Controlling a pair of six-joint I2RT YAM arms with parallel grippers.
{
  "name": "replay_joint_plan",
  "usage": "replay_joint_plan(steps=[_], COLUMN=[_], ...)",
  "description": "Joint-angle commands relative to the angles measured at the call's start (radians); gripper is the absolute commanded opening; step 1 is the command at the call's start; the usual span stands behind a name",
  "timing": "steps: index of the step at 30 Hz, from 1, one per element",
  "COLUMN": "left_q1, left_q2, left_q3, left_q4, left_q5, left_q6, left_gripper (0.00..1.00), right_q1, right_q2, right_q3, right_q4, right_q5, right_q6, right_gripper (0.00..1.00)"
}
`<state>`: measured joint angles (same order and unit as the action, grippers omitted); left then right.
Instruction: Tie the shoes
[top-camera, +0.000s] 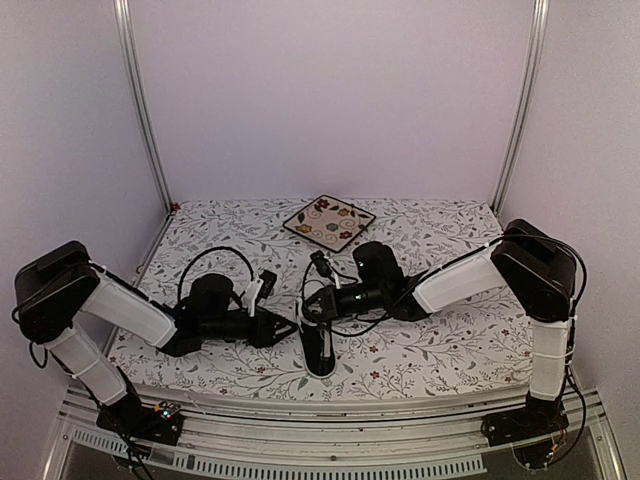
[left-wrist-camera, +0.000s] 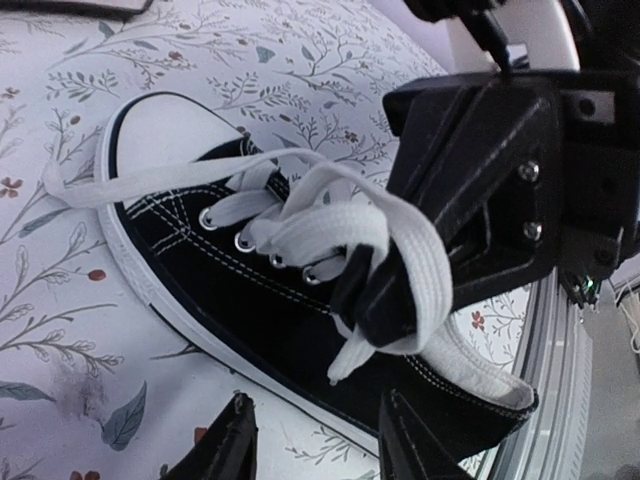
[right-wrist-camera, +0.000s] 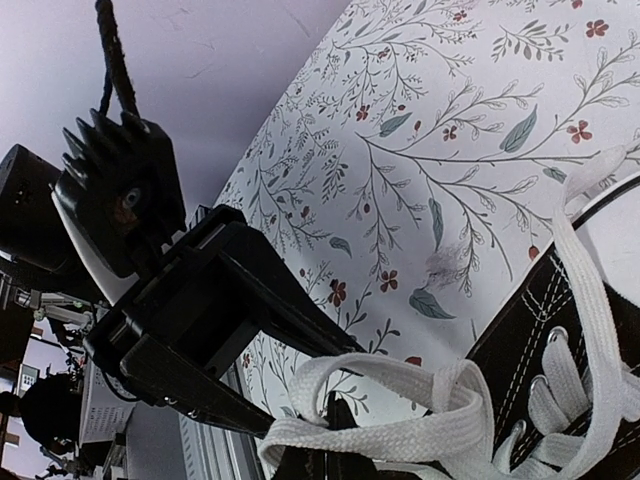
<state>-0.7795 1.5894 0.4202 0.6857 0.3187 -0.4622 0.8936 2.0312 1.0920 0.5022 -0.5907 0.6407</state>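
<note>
The small black shoe (top-camera: 318, 348) lies between the two arms with its white toe cap toward the back. In the left wrist view the shoe (left-wrist-camera: 250, 320) shows its white laces (left-wrist-camera: 330, 215) gathered into a loop. My right gripper (left-wrist-camera: 378, 300) is shut on that loop over the shoe's tongue; in its own view the gripper (right-wrist-camera: 345, 445) pinches the lace loop (right-wrist-camera: 420, 440) above the shoe (right-wrist-camera: 520, 340). My left gripper (left-wrist-camera: 315, 400) sits low beside the shoe's side. Its fingers are apart with nothing between them, and a loose lace end hangs just beyond the gap.
A square floral plate (top-camera: 328, 222) sits at the back of the flowered tablecloth (top-camera: 450, 340). The table's metal front rail (top-camera: 330, 420) runs close under the shoe. Both arms crowd together over the shoe at the table's middle front.
</note>
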Motion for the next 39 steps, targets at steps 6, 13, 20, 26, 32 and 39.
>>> replay_joint_plan(steps=[6,13,20,26,32,39], left_q1=[-0.031,-0.049,-0.052,-0.052,-0.052,-0.052], left_q2=[0.075,0.122,0.136,0.086,0.019,-0.022], left_q3=[0.070,0.103,0.113,0.043,0.029,0.022], left_q4=[0.070,0.070,0.096,0.114,-0.041,-0.210], left_q5=[0.011,0.031,0.006,-0.078,-0.105,-0.060], left_q6=[0.057,0.061,0.018,-0.072,-0.131,-0.167], left_gripper=[0.31,0.24,0.00,0.00,0.00,0.00], right_q1=[-0.010,-0.012,-0.013,-0.014,-0.016,-0.016], right_q2=[0.030,0.032,0.021,-0.033,-0.130,-0.275], right_q3=[0.000,0.006,0.000,-0.009,-0.052,-0.064], right_q4=[0.022,0.022,0.008,-0.098,-0.245,-0.429], right_q5=[-0.027,-0.029,-0.009,0.061,0.143,0.213], right_q6=[0.018,0.020,0.025,-0.016,-0.074,-0.183], right_gripper=[0.02,0.02,0.02,0.13,0.30,0.52])
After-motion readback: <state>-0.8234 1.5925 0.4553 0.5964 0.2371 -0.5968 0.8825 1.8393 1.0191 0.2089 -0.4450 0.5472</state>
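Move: The lace loop that the right fingers hold above the shoe's tongue lies about 4 cm right of the left hand, 1 cm ahead and 1 cm higher. The middle of the shoe is about 5 cm right of that hand, 1 cm ahead and 4 cm lower, with its toe cap about 11 cm ahead and 3 cm to the right. From the right hand the loop is about 1 cm left, 1 cm back and 2 cm below. Rightward by about 3 cm, the left hand eases towards the lace loop while its half-open fingers shut on the lace. It then comes back left nearly as far, tipping slightly down and keeping its pinch. The right hand holds still until the left has closed, then dips, opens about halfway to let go of the lace, and draws off some 5 cm to the right, rolling about 10 degrees. ##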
